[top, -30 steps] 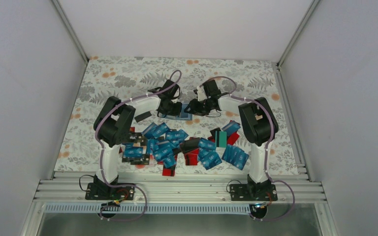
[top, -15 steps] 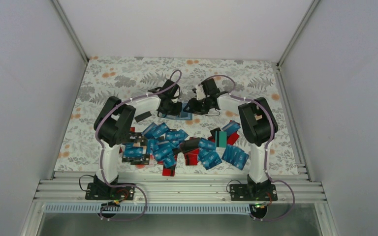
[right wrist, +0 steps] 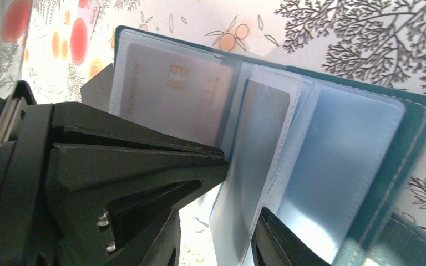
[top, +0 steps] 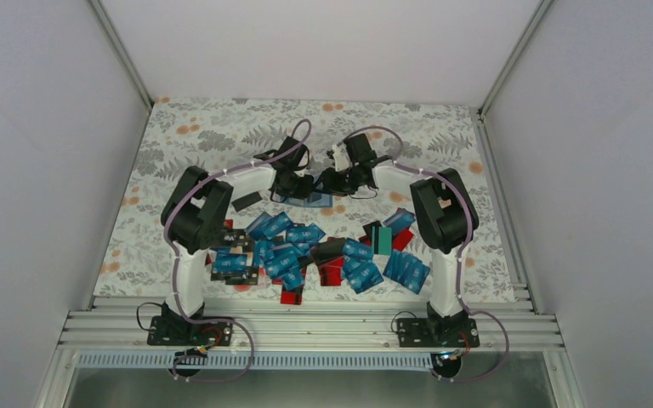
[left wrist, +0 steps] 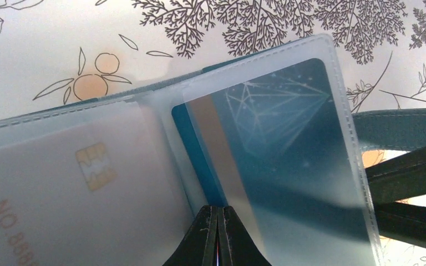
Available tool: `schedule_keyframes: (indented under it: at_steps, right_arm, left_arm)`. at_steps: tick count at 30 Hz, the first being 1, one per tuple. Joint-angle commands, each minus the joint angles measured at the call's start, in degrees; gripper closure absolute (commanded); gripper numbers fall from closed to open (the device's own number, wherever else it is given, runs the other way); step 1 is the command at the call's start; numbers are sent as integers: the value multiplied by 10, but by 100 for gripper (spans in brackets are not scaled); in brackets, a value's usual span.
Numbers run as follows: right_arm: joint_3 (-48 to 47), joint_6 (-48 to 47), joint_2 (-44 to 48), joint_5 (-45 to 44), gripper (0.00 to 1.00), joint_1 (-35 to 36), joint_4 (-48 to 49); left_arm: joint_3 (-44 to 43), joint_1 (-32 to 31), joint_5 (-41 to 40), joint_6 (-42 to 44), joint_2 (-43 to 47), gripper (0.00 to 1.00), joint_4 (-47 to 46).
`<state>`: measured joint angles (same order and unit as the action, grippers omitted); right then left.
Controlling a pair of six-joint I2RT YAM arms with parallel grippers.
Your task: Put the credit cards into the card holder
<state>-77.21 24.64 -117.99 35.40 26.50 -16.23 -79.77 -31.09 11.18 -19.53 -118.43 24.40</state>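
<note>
The teal card holder (top: 316,201) lies open on the floral cloth between both grippers, its clear sleeves fanned out (right wrist: 344,166). A blue credit card (left wrist: 272,138) with a grey stripe sits partly inside one sleeve, one blue edge bare. My left gripper (left wrist: 217,213) is shut, its tips against that card's near edge. My right gripper (right wrist: 219,213) is open around the same upright sleeve page, the right finger (right wrist: 272,238) touching it. A pale card with a gold chip (left wrist: 61,183) fills the neighbouring sleeve. Many loose credit cards (top: 306,251) lie nearer the arm bases.
A lone black card (top: 247,201) lies left of the holder. More blue, red and teal-green cards (top: 387,238) lie before the right arm. White walls close in the cloth on three sides. The right gripper's fingers (left wrist: 405,177) cross the holder's strap.
My right gripper has shifted a little to the left, closer to the left gripper over the holder. The left gripper has stayed put and shut.
</note>
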Motion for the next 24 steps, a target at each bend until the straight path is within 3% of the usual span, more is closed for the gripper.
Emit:
schedule_keyframes:
  at_steps: [1, 12, 24]
  right_arm:
    - [-24, -17, 6, 20, 66, 19, 0]
    - [-51, -25, 7, 16, 66, 31, -17]
    - [-94, -24, -19, 13, 66, 48, -33]
  left_arm:
    - [19, -6, 31, -6, 9, 98, 8]
    - [24, 6, 40, -18, 66, 98, 13]
    - [106, 32, 8, -57, 195, 98, 6]
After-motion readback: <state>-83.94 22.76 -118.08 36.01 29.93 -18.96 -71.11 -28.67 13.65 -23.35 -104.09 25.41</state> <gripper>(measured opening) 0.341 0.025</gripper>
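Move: The right hand goes for the raised card-filled page of the card holder: the page's middle is about 2 cm ahead of it, 2 cm to its left and 2 cm below. The holder's filled left page lies roughly 8 cm left and 2 cm ahead of the right hand, 4 cm below; a black card is some 21 cm left and 1 cm back. From the left hand, the raised page's middle is about 3 cm right, 1 cm ahead and 1 cm above. The right fingers, slightly open, stay at the free edge of the raised page and push it leftward and up, about 5 cm in all, pausing almost midway. The shut left fingers come away from the holder's fold, first easing back a little, then rising some 6 cm with a swing left and back, clear of the page. ##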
